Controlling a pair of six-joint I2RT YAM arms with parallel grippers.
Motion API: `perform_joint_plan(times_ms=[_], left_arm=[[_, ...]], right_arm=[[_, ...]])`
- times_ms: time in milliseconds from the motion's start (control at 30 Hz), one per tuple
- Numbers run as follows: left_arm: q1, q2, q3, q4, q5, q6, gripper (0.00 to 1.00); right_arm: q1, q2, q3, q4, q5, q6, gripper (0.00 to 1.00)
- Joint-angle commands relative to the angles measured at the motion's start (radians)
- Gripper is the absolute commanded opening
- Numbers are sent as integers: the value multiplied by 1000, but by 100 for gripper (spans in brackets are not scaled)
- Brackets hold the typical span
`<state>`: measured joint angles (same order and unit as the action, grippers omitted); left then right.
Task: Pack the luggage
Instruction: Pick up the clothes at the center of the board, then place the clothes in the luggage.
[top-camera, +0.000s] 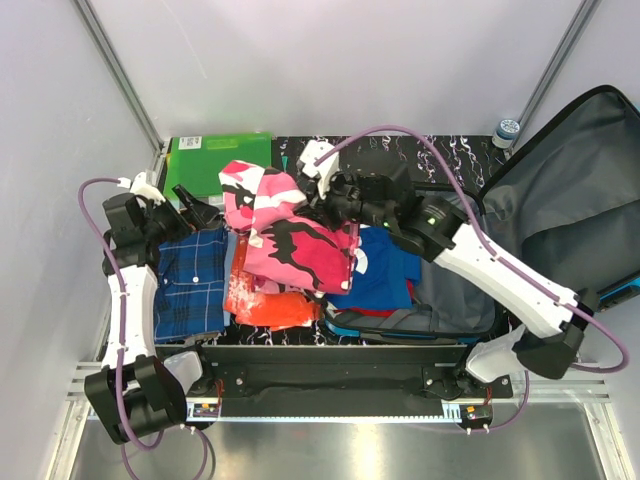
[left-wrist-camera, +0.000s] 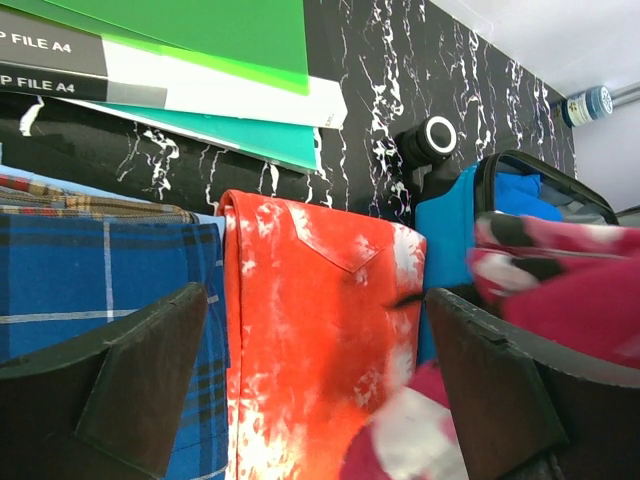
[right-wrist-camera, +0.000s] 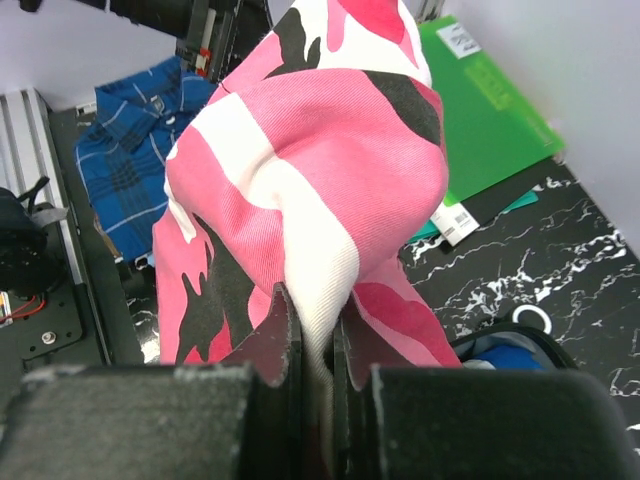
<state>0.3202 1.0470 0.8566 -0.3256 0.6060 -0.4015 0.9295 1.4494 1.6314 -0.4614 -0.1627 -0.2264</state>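
The luggage (top-camera: 455, 300) lies open at centre right, its grey-lined lid (top-camera: 575, 190) raised to the right, with a blue garment (top-camera: 385, 265) inside. My right gripper (top-camera: 322, 198) is shut on a pink camouflage garment (top-camera: 290, 235) lifted over the luggage's left edge; in the right wrist view the cloth (right-wrist-camera: 320, 170) is pinched between the jaws (right-wrist-camera: 315, 330). My left gripper (top-camera: 200, 213) stands open and holds nothing. It hovers (left-wrist-camera: 315, 385) above an orange-red tie-dye garment (left-wrist-camera: 310, 320), with the luggage's blue shell (left-wrist-camera: 450, 225) just beyond.
A blue plaid shirt (top-camera: 190, 275) lies left of the orange-red garment (top-camera: 270, 303). Green folders (top-camera: 215, 160) sit at the back left on the black marbled table. A small bottle (top-camera: 508, 128) stands at the back right. White walls enclose the sides.
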Motion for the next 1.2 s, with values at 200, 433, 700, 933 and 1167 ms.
perform_joint_plan(times_ms=[200,433,700,933,1167], left_arm=[[34,-5,-14,57,12,-17,96],[37,8,-19,60,11,-20,96],[39,15,-27,63,11,-26,96],[37,13,-30,65,12,-28,96],[39,11,-34,71,23,-33,96]], right_arm=[[6,-204,47,46,69,-17,0],[5,-277,114,-66,132,-40,0],[5,-350,212,-121,241,-73,0],[5,-373,245,-186,267,-76,0],[5,-374,203,-218,342,-83,0]])
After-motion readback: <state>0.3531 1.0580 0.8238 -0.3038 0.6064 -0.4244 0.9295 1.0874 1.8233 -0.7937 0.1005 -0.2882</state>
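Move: The pink camo clothes are already pinched and hanging from the right hand, well above the table. From that hand the suitcase's middle is about 24 cm to the right, 7 cm ahead and 34 below, with the blue shirt in it 13 cm right and 8 ahead. The red clothes lie some 12 cm left and 6 ahead, the green folder roughly 27 left and 32 ahead. From the left hand, the suitcase is about 50 cm to the right, level fore and aft. The pink camo clothes, still held in the right hand's shut fingers, are carried about 16 cm to the right and lifted some 13 cm on the way, drawing back slightly as they go from above the red clothes to over the suitcase's left part. The climb levels off at the end, while the wrist turns roughly 15 degrees clockwise and tips its fingers up a little. ##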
